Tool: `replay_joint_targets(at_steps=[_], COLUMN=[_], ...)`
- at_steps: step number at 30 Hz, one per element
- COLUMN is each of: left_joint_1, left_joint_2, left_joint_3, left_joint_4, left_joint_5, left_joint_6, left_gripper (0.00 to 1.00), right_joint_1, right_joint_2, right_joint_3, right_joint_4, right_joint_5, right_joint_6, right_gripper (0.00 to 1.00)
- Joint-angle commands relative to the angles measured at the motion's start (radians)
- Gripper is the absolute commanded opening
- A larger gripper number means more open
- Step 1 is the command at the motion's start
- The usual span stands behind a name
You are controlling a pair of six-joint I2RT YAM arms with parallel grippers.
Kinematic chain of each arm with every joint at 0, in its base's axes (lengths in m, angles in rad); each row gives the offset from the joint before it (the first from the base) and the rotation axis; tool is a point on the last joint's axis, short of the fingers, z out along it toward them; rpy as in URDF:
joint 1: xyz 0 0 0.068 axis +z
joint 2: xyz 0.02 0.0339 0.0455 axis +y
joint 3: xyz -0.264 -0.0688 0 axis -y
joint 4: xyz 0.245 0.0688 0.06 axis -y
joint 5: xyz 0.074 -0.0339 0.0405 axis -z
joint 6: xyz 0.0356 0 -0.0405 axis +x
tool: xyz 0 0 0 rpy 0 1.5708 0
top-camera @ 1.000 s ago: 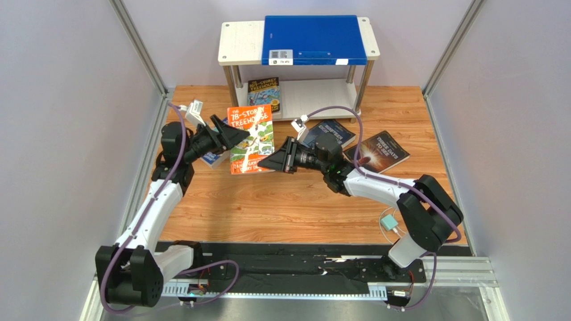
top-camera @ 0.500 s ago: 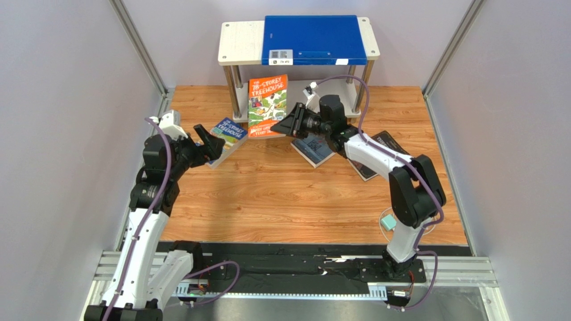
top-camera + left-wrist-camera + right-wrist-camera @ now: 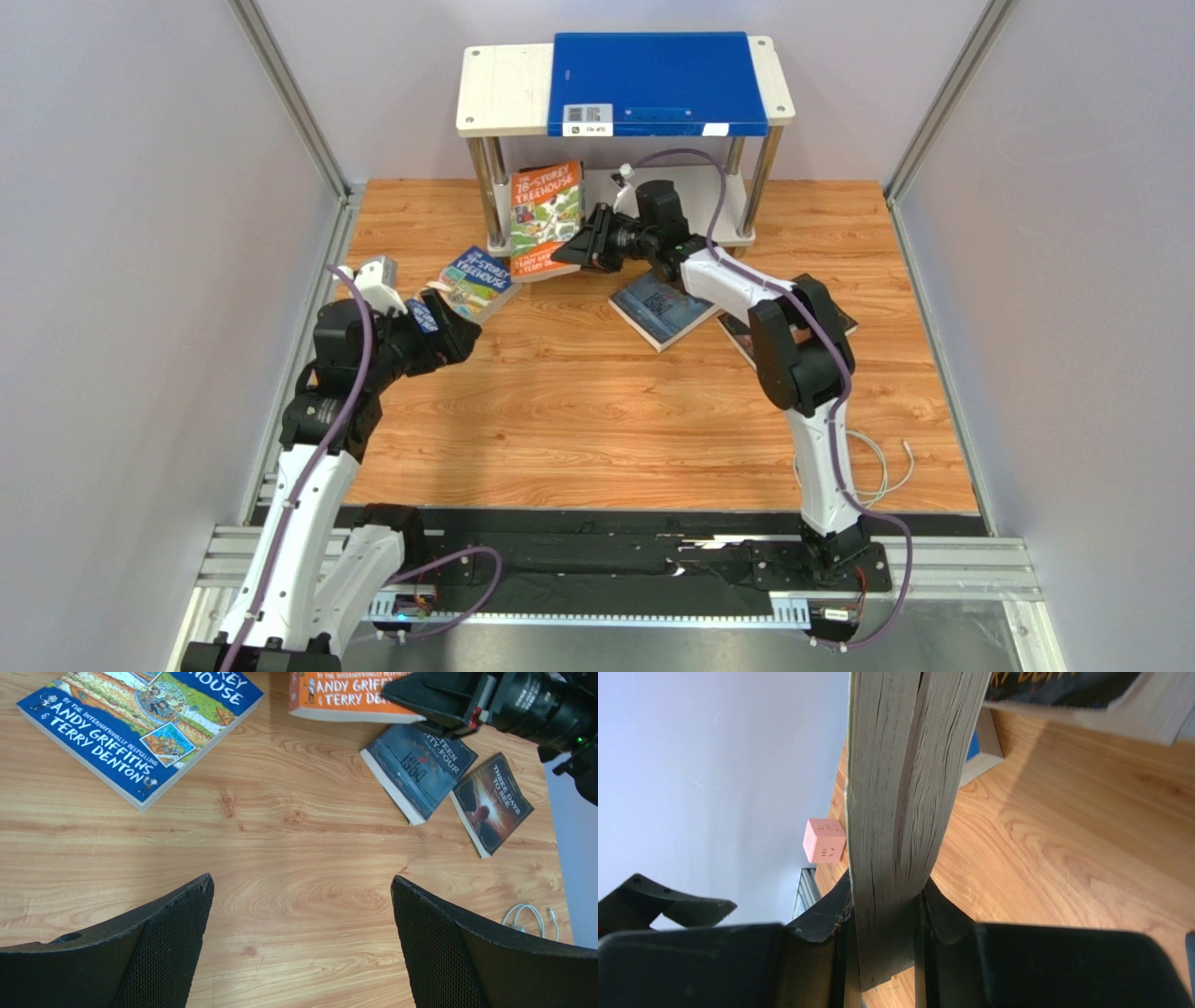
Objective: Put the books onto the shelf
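The shelf (image 3: 498,91), two white boards on silver posts, stands at the table's back. My right gripper (image 3: 575,249) is shut on the orange book (image 3: 544,210) and holds it tilted upright just in front of the lower tier. In the right wrist view the jaws (image 3: 889,903) clamp that book's page edge (image 3: 906,777). A dark book with yellow lettering (image 3: 1053,689) lies just beyond. The blue book (image 3: 474,280), navy book (image 3: 659,308) and black-brown book (image 3: 495,801) lie flat on the table. My left gripper (image 3: 302,882) hangs open over bare wood, near the blue book (image 3: 140,728).
A large blue folder (image 3: 659,81) covers most of the shelf's top board. A white cable (image 3: 877,469) lies at the table's right front. A pink cube (image 3: 823,841) shows by the left wall. Grey walls close in on both sides.
The right arm has carried the orange book from mid-table back to the shelf's front. The left gripper has opened wider, left that book and drawn back to the left front.
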Motion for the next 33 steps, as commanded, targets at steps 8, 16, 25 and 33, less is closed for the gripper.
replay_joint_targets(at_steps=[8,16,25,33], left_joint_1=[-0.004,-0.004,-0.004,-0.004], left_joint_2=[-0.025,-0.015,-0.007,-0.004], left_joint_3=[0.0,-0.007,-0.014,-0.024], left_joint_4=[-0.001,0.01,0.028,0.043], left_joint_5=[0.042,0.062,0.082,0.099], left_joint_6=[0.028,0.025,0.025,0.02], left_gripper=[1.0,0.99,0.98,0.97], right_joint_1=[-0.037,-0.064,-0.075,-0.078], right_joint_2=[0.209,0.309,0.34,0.398], right_joint_3=[0.431,0.563,0.602,0.704], right_joint_4=[-0.011,-0.071,-0.095,-0.195], right_joint_5=[-0.05,-0.048,-0.016,0.005], right_joint_6=[0.021,0.041,0.036,0.019], right_gripper=[0.02,0.1,0.18,0.51])
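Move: The orange Treehouse book is already pinched by its edge in the right hand. Its goal, the black Treehouse book on the left end of the lower shelf, lies about 15 cm ahead of that hand, 4 cm left and 5 cm below. The shelf's left front post is some 13 cm left and 7 cm ahead; the blue Treehouse book on the table is level with the hand, about 16 cm left. From the left hand, the black book is roughly 33 cm ahead and 12 cm right, 12 cm lower. The orange book is carried forward into the lower shelf, over the black book, by the right hand: about 9 cm in, first rising slightly, then sinking some 4 cm to set it down. The hand then edges another centimetre or so forward and slightly up as its fingers start to open around the book's edge. ##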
